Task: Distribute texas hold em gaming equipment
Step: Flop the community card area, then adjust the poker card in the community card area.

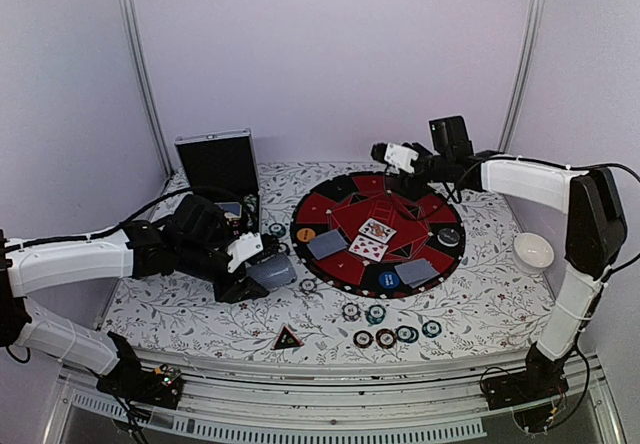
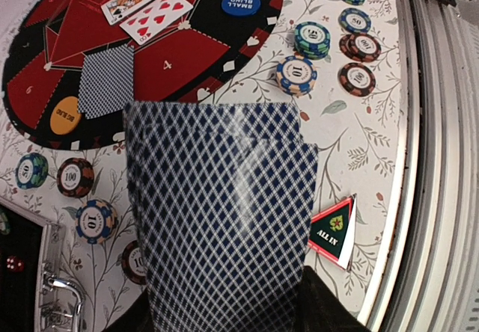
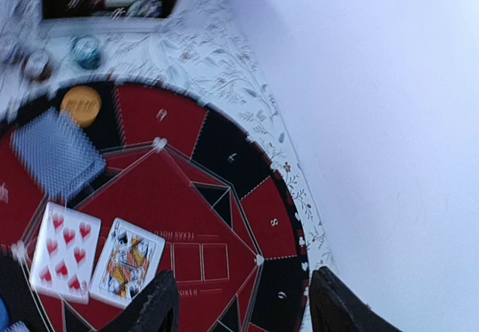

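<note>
My left gripper point(image 1: 258, 264) is shut on a stack of blue-backed playing cards point(image 2: 224, 212), held low over the table left of the round mat point(image 1: 340, 189). Two face-up cards point(image 1: 372, 239) lie at the mat's middle, and face-down cards point(image 1: 325, 245) sit on its rim beside orange point(image 1: 305, 234), blue point(image 1: 388, 280) and black point(image 1: 449, 236) buttons. Striped chips point(image 1: 386, 338) and the "ALL IN" triangle point(image 2: 333, 231) lie on the cloth near the front. My right gripper point(image 3: 243, 298) hangs open over the mat's far edge, with nothing between its fingers.
An open silver-edged black case point(image 1: 218, 164) stands at the back left. A white bowl point(image 1: 533, 250) sits on the right by the right arm. More chips point(image 2: 75, 176) lie between the case and the mat. The table's front rail point(image 2: 441, 160) runs close to the triangle.
</note>
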{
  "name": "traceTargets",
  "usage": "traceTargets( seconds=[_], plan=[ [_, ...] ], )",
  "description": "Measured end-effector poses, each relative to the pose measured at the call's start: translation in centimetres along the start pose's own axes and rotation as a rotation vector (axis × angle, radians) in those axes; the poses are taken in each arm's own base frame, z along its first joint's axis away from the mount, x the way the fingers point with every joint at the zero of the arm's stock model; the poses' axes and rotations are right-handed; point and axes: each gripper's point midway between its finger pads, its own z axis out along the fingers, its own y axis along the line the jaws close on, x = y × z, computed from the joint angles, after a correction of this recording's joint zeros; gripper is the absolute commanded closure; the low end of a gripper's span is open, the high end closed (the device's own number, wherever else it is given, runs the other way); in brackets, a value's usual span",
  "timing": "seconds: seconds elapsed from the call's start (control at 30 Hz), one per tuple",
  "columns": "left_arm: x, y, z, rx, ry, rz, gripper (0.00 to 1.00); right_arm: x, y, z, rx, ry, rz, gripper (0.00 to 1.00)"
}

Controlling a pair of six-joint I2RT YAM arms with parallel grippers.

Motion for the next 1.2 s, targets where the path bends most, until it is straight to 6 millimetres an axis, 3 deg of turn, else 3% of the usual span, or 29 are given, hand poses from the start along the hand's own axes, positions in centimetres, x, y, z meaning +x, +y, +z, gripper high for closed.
traceTargets(
  seconds=[0.13, 0.2, 0.27, 0.37, 0.5, 0.6, 0.83, 1.2],
  plan=[
    [0.0, 0.0, 0.0, 0.002, -0.001, 0.0, 0.51, -1.6, -6.6, 1.8, 0.098, -0.036, 0.47, 0.58],
    [0.0, 0.0, 0.0, 0.003, -0.001, -0.001, 0.51, -0.6, -6.7, 2.9, 0.089, -0.026, 0.676, 0.63],
    [0.0, 0.0, 0.0, 0.002, -0.001, -0.001, 0.51, 1.1, -5.3, 4.5, 0.059, 0.02, 0.852, 0.68],
    [0.0, 0.0, 0.0, 0.001, -0.001, -0.002, 0.51, 4.7, -1.5, 7.3, 0.01, 0.142, 1.087, 0.79],
    [0.0, 0.0, 0.0, 0.001, -0.001, -0.002, 0.51, 8.4, 3.3, 10.1, -0.05, 0.29, 1.259, 0.94],
    [0.0, 0.0, 0.0, 0.001, -0.001, -0.002, 0.51, 10.1, 5.5, 11.5, -0.075, 0.364, 1.334, 0.97],
    [0.0, 0.0, 0.0, 0.001, -0.001, -0.002, 0.51, 10.9, 6.9, 13.5, -0.12, 0.398, 1.411, 0.97],
    [0.0, 0.1, 0.0, 0.0, -0.001, -0.003, 0.51, 9.5, 7.6, 14.1, -0.172, 0.382, 1.418, 0.98]
  ],
)
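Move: The face card just turned up lies nearly under my right hand, about 1 cm ahead, 2 cm left and 18 cm below. The eight of hearts is some 4 cm back and 5 cm left of my hand. Face-down pairs lie about 3 cm back and 14 cm left, and 11 cm back and 7 cm right. From my left hand, which holds the deck, the face card is about 22 cm ahead, 22 cm right and 11 cm lower. I arc my right hand forward some 7 cm and a little higher, then bring it down to the mat by the face card's far edge, ending about 17 cm below where it began. On the way I shut the open fingers, roll the wrist about 80 degrees clockwise looking along them and tip them steeper, then slide left about 2 cm, the closed tips against the card's edge. ##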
